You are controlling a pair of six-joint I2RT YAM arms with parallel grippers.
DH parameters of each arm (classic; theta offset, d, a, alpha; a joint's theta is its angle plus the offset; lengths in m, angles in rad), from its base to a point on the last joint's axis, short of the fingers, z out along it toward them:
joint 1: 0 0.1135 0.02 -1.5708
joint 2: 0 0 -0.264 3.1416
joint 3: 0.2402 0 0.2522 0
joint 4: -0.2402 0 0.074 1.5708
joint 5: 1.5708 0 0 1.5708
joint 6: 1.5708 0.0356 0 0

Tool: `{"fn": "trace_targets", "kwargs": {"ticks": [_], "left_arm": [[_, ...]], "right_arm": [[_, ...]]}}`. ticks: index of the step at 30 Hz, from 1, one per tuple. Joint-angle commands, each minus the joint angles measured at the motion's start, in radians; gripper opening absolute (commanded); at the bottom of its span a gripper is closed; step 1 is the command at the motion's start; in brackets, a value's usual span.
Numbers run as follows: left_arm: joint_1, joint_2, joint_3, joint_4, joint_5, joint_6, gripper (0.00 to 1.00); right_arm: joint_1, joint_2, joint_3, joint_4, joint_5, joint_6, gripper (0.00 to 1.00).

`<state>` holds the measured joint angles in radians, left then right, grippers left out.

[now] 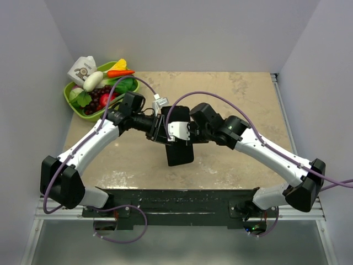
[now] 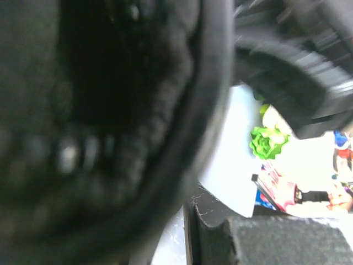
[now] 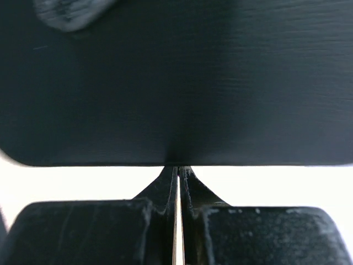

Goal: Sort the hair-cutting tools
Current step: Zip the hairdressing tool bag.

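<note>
No hair-cutting tools show in any view. A flat black case (image 1: 180, 150) is held up over the table's middle, between both arms. My left gripper (image 1: 161, 128) reaches its upper left edge. In the left wrist view the blurred case (image 2: 110, 110) fills the left of the frame and presses against my one visible finger (image 2: 276, 243), so the jaws grip it. My right gripper (image 1: 191, 131) comes from the right. In the right wrist view its fingers are shut with only a hairline gap, and its tips (image 3: 177, 171) touch the case's near edge (image 3: 176, 83).
A green tray (image 1: 70, 98) of toy fruit and vegetables sits at the back left corner, with a white carton (image 1: 83, 69) in it. White walls close in the table on three sides. The arms' purple cables arch over the middle.
</note>
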<state>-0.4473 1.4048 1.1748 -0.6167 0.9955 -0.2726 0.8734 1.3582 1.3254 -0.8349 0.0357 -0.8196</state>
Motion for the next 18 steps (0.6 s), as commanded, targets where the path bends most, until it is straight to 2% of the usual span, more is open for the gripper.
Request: {"fn": "trace_targets", "kwargs": {"ticks": [1, 7, 14, 18], "left_arm": [[-0.021, -0.067, -0.021, 0.012, 0.123, 0.024, 0.00], [-0.047, -0.079, -0.032, 0.003, 0.120, 0.032, 0.00], [-0.094, -0.079, -0.043, -0.020, 0.101, 0.050, 0.00], [-0.106, -0.098, -0.073, -0.014, 0.100, 0.047, 0.00]], "right_arm": [[0.004, -0.008, 0.109, 0.102, 0.039, -0.078, 0.00], [0.007, -0.010, 0.081, 0.175, 0.119, -0.144, 0.00], [0.006, 0.001, 0.003, 0.387, 0.194, -0.237, 0.00], [0.007, -0.013, -0.006, 0.430, 0.168, -0.300, 0.00]]}}
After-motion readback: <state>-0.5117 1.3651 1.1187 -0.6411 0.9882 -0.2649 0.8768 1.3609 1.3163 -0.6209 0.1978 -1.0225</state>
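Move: The black tool bag hangs closed over the table between the hands, its long side running forward. The far right corner lies about 11 cm ahead of the right hand, 1 cm to its left and a little higher; the bag's middle is some 6 cm to that hand's left, 1 cm ahead and about level. From the left hand, which holds the bag's left side, that corner lies roughly 15 cm ahead and 9 cm to the right. The bag's right edge is followed towards its far corner by the right hand, fingers kept shut at the edge, apparently on the zip pull: first mostly up, then mainly forward, about 5 cm out and 4 cm up in all, while the fingers tip nearly 20 degrees from pointing down towards forward. The left gripper keeps its hold and draws the bag back about 3 cm and slightly down, against the right hand's way. ##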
